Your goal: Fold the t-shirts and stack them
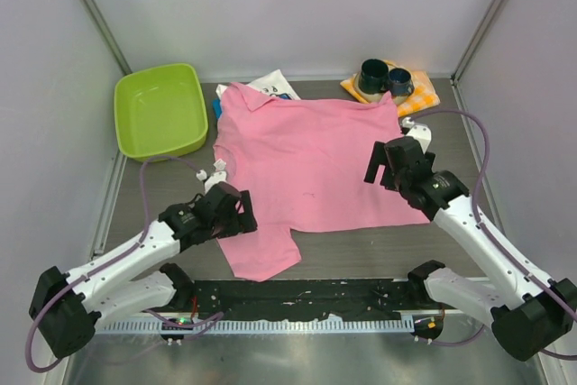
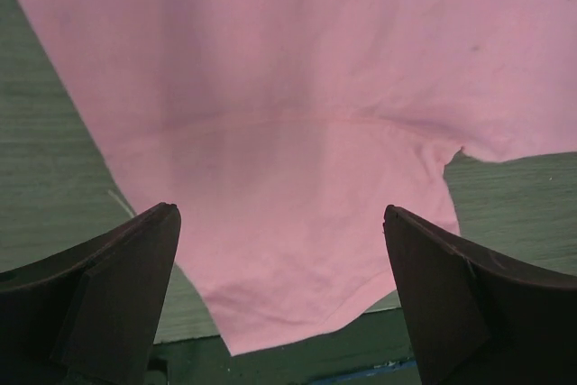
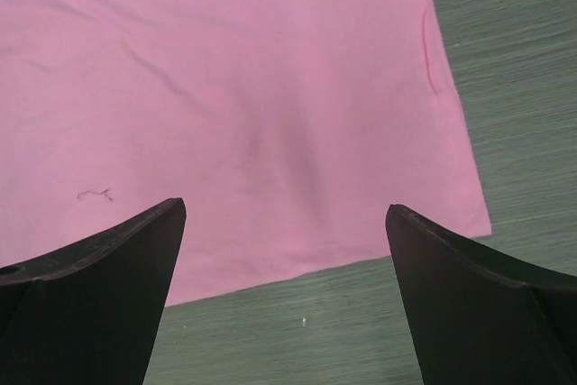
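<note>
A plain bright pink t-shirt [image 1: 306, 155] lies spread flat across the dark table [image 1: 361, 254], one sleeve [image 1: 261, 254] reaching toward the near edge. My left gripper [image 1: 242, 215] hovers open over that sleeve, which fills the space between its jaws in the left wrist view [image 2: 280, 211]. My right gripper [image 1: 383, 169] is open above the shirt's right hem. The right wrist view [image 3: 286, 206] shows the pink hem [image 3: 234, 69] and bare table between its jaws. A white printed t-shirt [image 1: 273, 85] and a bit of blue cloth [image 1: 216, 107] peek out from under the pink shirt's far left corner.
A lime green tub [image 1: 160, 110] sits at the back left. At the back right, two dark cups [image 1: 386, 79] stand on an orange-and-white checked cloth [image 1: 416, 99]. A black strip [image 1: 297, 293] runs along the near table edge between the arm bases.
</note>
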Robot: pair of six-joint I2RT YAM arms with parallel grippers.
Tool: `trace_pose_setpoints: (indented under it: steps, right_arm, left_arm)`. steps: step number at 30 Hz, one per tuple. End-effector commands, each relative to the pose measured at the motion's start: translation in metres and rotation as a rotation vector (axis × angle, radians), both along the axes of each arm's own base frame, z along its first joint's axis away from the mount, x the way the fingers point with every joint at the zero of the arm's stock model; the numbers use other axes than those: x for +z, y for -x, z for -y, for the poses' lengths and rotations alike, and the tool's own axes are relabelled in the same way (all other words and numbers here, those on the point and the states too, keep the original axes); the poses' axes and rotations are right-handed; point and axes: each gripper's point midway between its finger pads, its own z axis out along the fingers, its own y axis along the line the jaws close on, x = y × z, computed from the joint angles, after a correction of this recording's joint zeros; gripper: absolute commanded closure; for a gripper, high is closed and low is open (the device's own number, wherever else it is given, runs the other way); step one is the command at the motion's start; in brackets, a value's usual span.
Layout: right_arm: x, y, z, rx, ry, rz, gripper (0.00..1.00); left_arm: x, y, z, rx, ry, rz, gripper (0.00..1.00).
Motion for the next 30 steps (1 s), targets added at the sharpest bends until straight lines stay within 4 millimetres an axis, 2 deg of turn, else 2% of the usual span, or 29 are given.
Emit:
trace_pose_setpoints:
  steps: [1,6,10,16,25,30]
  right_arm:
    - [-0.012,0.01,-0.023,0.066,-0.08,-0.034,0.0]
    - [-0.034,0.014,-0.023,0.075,-0.036,-0.081,0.0]
    - [-0.042,0.01,-0.021,0.066,-0.011,-0.097,0.0]
    - [-0.05,0.009,-0.024,0.071,-0.012,-0.119,0.0]
    - [-0.053,0.007,-0.026,0.076,-0.007,-0.124,0.0]
    - [-0.053,0.007,-0.026,0.081,-0.006,-0.126,0.0]
  left_arm:
    - [0.004,0.022,0.006,0.057,0.079,-0.033,0.0]
    - [-0.011,0.056,0.015,0.022,0.067,-0.092,0.0]
    - [-0.027,0.087,0.028,-0.021,0.07,-0.163,0.0]
    - [-0.028,0.114,0.026,-0.011,0.031,-0.137,0.0]
    - [-0.05,0.121,0.007,0.067,-0.018,-0.153,0.0]
    - [-0.062,0.117,0.008,0.087,-0.025,-0.135,0.0]
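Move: The end of the pink t-shirt's near sleeve, a hand-width from the table's near edge at most, lies about 13 cm back from the left gripper, 2 cm to its right and 9 cm below; the armpit is about 11 cm to that gripper's right, level fore and aft. From the right gripper, the shirt's near side edge is some 6 cm back, straight in line and 17 cm below, and the near hem corner is roughly 5 cm back and 16 cm to the right. Draw the left gripper back about 13 cm over the near sleeve to its end, veering slightly right and then back left, and sink about 5 cm, mostly late, tipping the fingers some 10 degrees steeper. Meanwhile lower the right gripper about 6 cm towards the shirt's near side edge, easing slightly left and steepening a little, then hover. Keep both wide open, holding nothing. ##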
